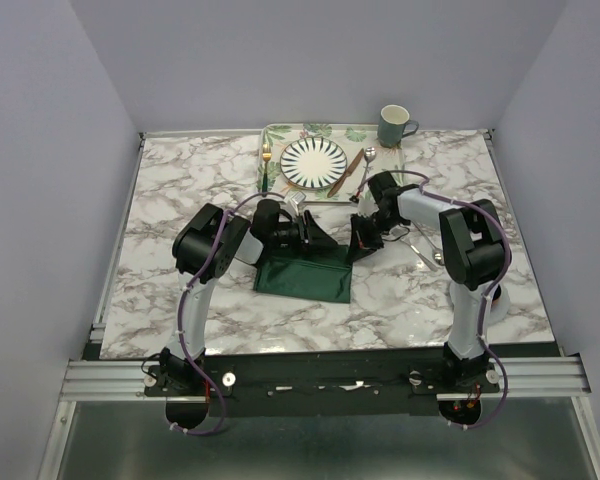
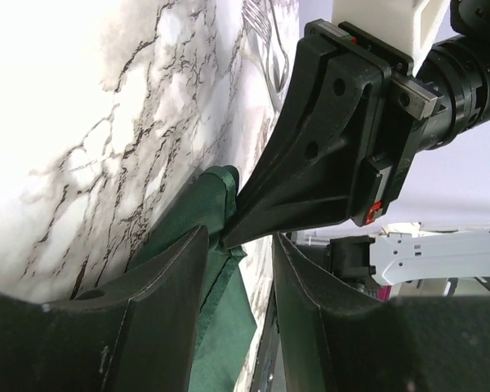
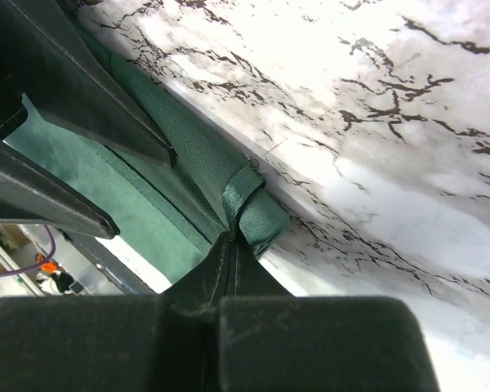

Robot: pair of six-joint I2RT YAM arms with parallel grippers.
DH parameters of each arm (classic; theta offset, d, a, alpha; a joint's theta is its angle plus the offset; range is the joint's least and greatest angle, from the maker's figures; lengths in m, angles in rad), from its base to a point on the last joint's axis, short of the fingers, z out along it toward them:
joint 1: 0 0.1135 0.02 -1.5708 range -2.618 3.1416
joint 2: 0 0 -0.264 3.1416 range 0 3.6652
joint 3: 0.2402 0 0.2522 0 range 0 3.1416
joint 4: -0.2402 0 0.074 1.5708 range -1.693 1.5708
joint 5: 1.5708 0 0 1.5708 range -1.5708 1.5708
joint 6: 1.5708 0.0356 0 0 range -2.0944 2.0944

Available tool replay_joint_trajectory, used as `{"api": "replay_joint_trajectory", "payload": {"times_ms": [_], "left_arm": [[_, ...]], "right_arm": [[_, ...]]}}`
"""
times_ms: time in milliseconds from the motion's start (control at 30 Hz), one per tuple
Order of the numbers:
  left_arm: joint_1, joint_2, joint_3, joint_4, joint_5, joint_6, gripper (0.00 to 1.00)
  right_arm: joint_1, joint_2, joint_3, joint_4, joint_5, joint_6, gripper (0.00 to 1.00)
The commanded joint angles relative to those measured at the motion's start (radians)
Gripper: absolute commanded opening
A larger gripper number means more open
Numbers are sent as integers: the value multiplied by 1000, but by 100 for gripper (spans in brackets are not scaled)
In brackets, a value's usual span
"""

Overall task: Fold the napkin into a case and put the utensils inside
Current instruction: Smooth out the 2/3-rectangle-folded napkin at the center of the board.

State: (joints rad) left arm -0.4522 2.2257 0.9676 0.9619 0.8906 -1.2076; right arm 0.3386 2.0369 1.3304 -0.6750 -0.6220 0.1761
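The dark green napkin lies partly folded on the marble table, between the two arms. My right gripper is shut on a rolled fold at the napkin's far right corner, its fingertips pressed together. My left gripper is open, its fingers on either side of the napkin's edge. The tip of the right gripper points into that gap. The gold fork lies left of the plate. The copper knife and silver spoon lie to its right.
A striped plate sits on the leaf-patterned tray at the back. A green mug stands on the tray's far right corner. Both grippers are close together, tip to tip, over the napkin's far edge.
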Motion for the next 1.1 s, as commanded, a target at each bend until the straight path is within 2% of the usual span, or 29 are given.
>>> {"api": "replay_joint_trajectory", "payload": {"times_ms": [0, 133, 300, 667, 967, 1067], "left_arm": [[14, 0, -29, 34, -38, -16, 51], [14, -73, -21, -26, -65, -15, 51], [26, -165, -55, -190, -154, 58, 51], [190, -117, -136, -278, -145, 149, 50], [308, -198, -283, -138, -16, 112, 51], [331, -288, -284, -144, -7, 141, 41]], "right_arm": [[-6, 51, -13, -21, 39, -9, 1], [-3, 86, 9, -35, 56, -10, 1], [-1, 103, 29, -54, 96, -24, 1], [8, 151, 122, -109, 205, -82, 1], [13, 164, 142, -106, 231, -109, 1], [16, 164, 167, -104, 196, -121, 0]]}}
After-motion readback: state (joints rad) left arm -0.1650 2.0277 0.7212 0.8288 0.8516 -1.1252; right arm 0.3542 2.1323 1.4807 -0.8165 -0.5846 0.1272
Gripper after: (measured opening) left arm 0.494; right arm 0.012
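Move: The left gripper hovers, half open, over the napkin's far edge near its right end. The left far corner that it heads for lies about 16 cm to its left, 1 cm back and 3 cm below; the plate stands some 20 cm ahead and 4 cm left. The right gripper already pinches the napkin's right far corner between its tips. From the right hand, the left far corner is roughly 21 cm to the left and 3 cm ahead, and the loose fork about 16 cm right and 2 cm ahead. Keep the right gripper shut on the right far corner as the anchor. Lift the left gripper some 2 cm, then bring it down past its starting height while sweeping it left about 12 cm along the far edge towards the left far corner, bowing forward a little and then back. Turn its wrist about 15 degrees counter-clockwise and leave its fingers half open. ##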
